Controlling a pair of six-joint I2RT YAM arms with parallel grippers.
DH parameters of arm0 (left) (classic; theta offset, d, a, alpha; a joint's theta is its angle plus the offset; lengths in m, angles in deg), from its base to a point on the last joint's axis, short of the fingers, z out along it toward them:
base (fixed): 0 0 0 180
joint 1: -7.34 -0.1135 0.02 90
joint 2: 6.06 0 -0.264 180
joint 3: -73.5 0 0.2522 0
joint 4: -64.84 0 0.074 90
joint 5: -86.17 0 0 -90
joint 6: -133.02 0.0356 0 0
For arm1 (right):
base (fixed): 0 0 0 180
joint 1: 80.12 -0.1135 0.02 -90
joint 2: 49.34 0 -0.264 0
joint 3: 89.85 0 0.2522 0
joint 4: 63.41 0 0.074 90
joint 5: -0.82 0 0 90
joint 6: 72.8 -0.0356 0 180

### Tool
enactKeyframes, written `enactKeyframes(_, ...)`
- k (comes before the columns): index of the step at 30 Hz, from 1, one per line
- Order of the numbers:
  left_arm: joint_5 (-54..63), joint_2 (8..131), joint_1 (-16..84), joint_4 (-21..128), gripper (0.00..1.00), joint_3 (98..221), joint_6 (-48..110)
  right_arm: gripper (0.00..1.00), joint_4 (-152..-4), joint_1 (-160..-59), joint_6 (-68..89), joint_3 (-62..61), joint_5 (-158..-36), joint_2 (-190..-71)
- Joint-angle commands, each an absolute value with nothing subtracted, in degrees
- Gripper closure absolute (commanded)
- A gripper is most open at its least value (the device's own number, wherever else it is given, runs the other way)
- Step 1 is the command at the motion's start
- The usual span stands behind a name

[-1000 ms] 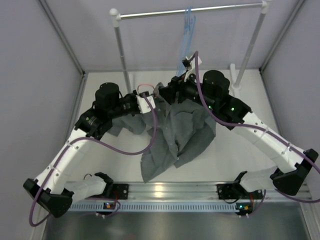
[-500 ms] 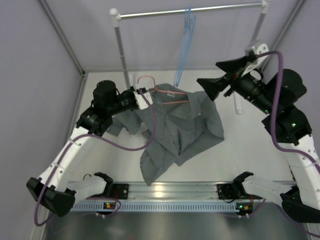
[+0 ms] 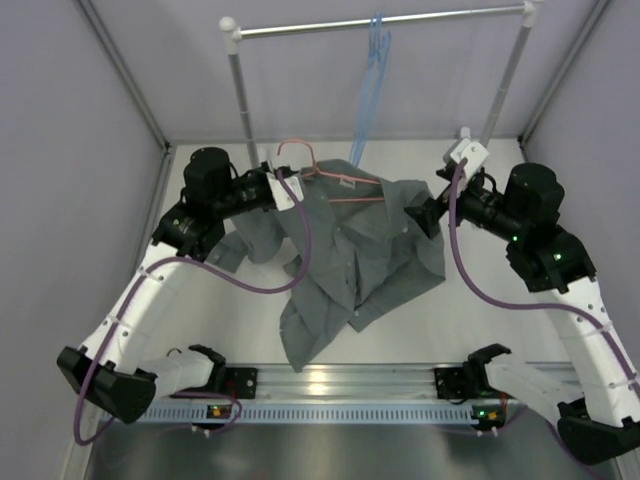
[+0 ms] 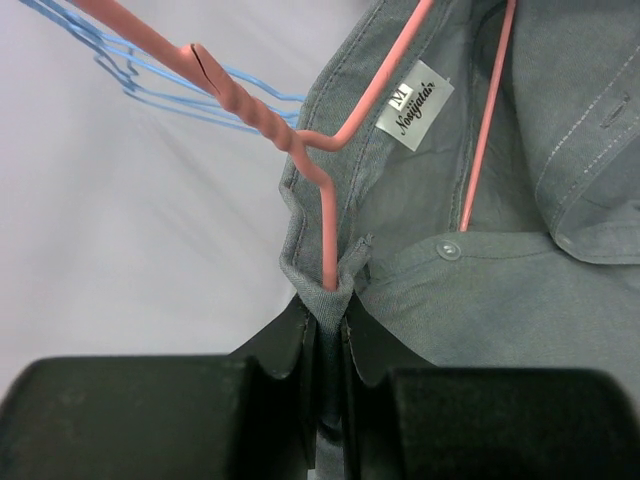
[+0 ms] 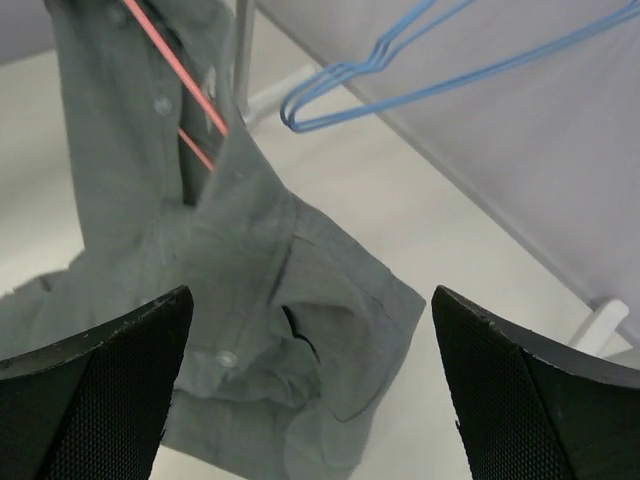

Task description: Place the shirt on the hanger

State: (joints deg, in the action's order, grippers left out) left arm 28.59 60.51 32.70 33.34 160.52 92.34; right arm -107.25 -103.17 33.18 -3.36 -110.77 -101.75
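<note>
The grey shirt (image 3: 365,250) hangs crumpled from its collar over the table, and its white neck label (image 4: 414,104) shows in the left wrist view. The pink hanger (image 4: 240,95) runs inside the collar, hook sticking out behind (image 3: 296,148). My left gripper (image 4: 330,300) is shut on a fold of the collar, with the hanger's wire running into that fold. My right gripper (image 3: 425,215) is open beside the shirt's right shoulder, a little apart from it. In the right wrist view its fingers (image 5: 100,390) stand wide, with the shirt (image 5: 250,290) and the hanger (image 5: 175,62) beyond them.
A clothes rail (image 3: 380,20) on two white posts crosses the back of the table, and light blue hangers (image 3: 370,90) hang from it just behind the shirt. Grey walls close in both sides. A metal rail (image 3: 330,382) lies along the near edge.
My right gripper let go near the collar, swung out to the far right, then came back open to the shirt's right shoulder. The left gripper raised the collar and hanger slightly backward.
</note>
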Motion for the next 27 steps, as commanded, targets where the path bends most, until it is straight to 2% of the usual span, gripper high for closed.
enactKeyframes(1, 34.48, 60.65, 31.25, 34.74, 1.0, 166.79, 94.87, 0.01, -109.15, -98.06, 40.9, -0.25, -118.33, -102.08)
enactKeyframes(3, 36.32, 60.91, 30.72, 33.33, 1.0, 167.68, 95.4, 0.01, -112.75, -95.78, 43.72, 1.77, -122.05, -103.21)
enactKeyframes(7, 38.44, 60.39, 30.45, 33.32, 1.0, 167.6, 95.76, 0.03, -117.33, -95.15, 46.03, 3.36, -120.74, -106.29)
enactKeyframes(15, 43.62, 60.3, 30.45, 32.62, 1.0, 168.82, 94.88, 0.17, -115.75, -96.46, 42.69, 8.36, -130.4, -114.28)
enactKeyframes(16, 44.41, 60.3, 30.45, 32.62, 1.0, 169.0, 94.62, 0.19, -115.75, -97.25, 42.6, 8.72, -129.71, -114.64)
enactKeyframes(17, 44.59, 60.39, 30.45, 32.62, 1.0, 169.18, 94.36, 0.31, -115.92, -99.52, 42.68, 8.99, -128.66, -115.26)
enactKeyframes(18, 44.85, 60.65, 30.45, 32.62, 1.0, 169.7, 93.57, 0.38, -116.19, -101.03, 43.03, 9.16, -127.08, -116.13)
enactKeyframes(21, 46.44, 61.35, 30.45, 32.62, 1.0, 170.06, 92.51, 0.51, -116.1, -105.51, 43.91, 8.55, -123.37, -117.8)
enactKeyframes(25, 48.37, 62.49, 30.54, 32.71, 1.0, 170.23, 91.02, 0.52, -114.09, -107.72, 42.77, 8.9, -126.88, -119.74)
enactKeyframes(27, 48.9, 63.11, 30.54, 32.53, 1.0, 170.23, 90.31, 0.47, -112.68, -109.56, 42.25, 9.69, -126.28, -120.71)
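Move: The shirt's free shoulder, where my right fingers will close, lies about 7 cm to the left of my open right hand, 1 cm ahead and 4 cm lower; the pink hanger's right end is some 10 cm left, 2 cm ahead and 3 cm below. The blue hangers hang roughly 12 cm ahead, 14 cm left and a little above. From my left hand, that shoulder is about 25 cm right, 2 cm back and 3 cm lower. My right hand eases some 3 cm forward and slightly right, then swings about 8 cm left and down to the shirt's free shoulder, turning some 20 degrees counter-clockwise while its fingers close to half open around the cloth. Meanwhile my left hand keeps its pinch on shirt and hanger arm, rising about 4 cm and drawing back, turning slightly clockwise. ##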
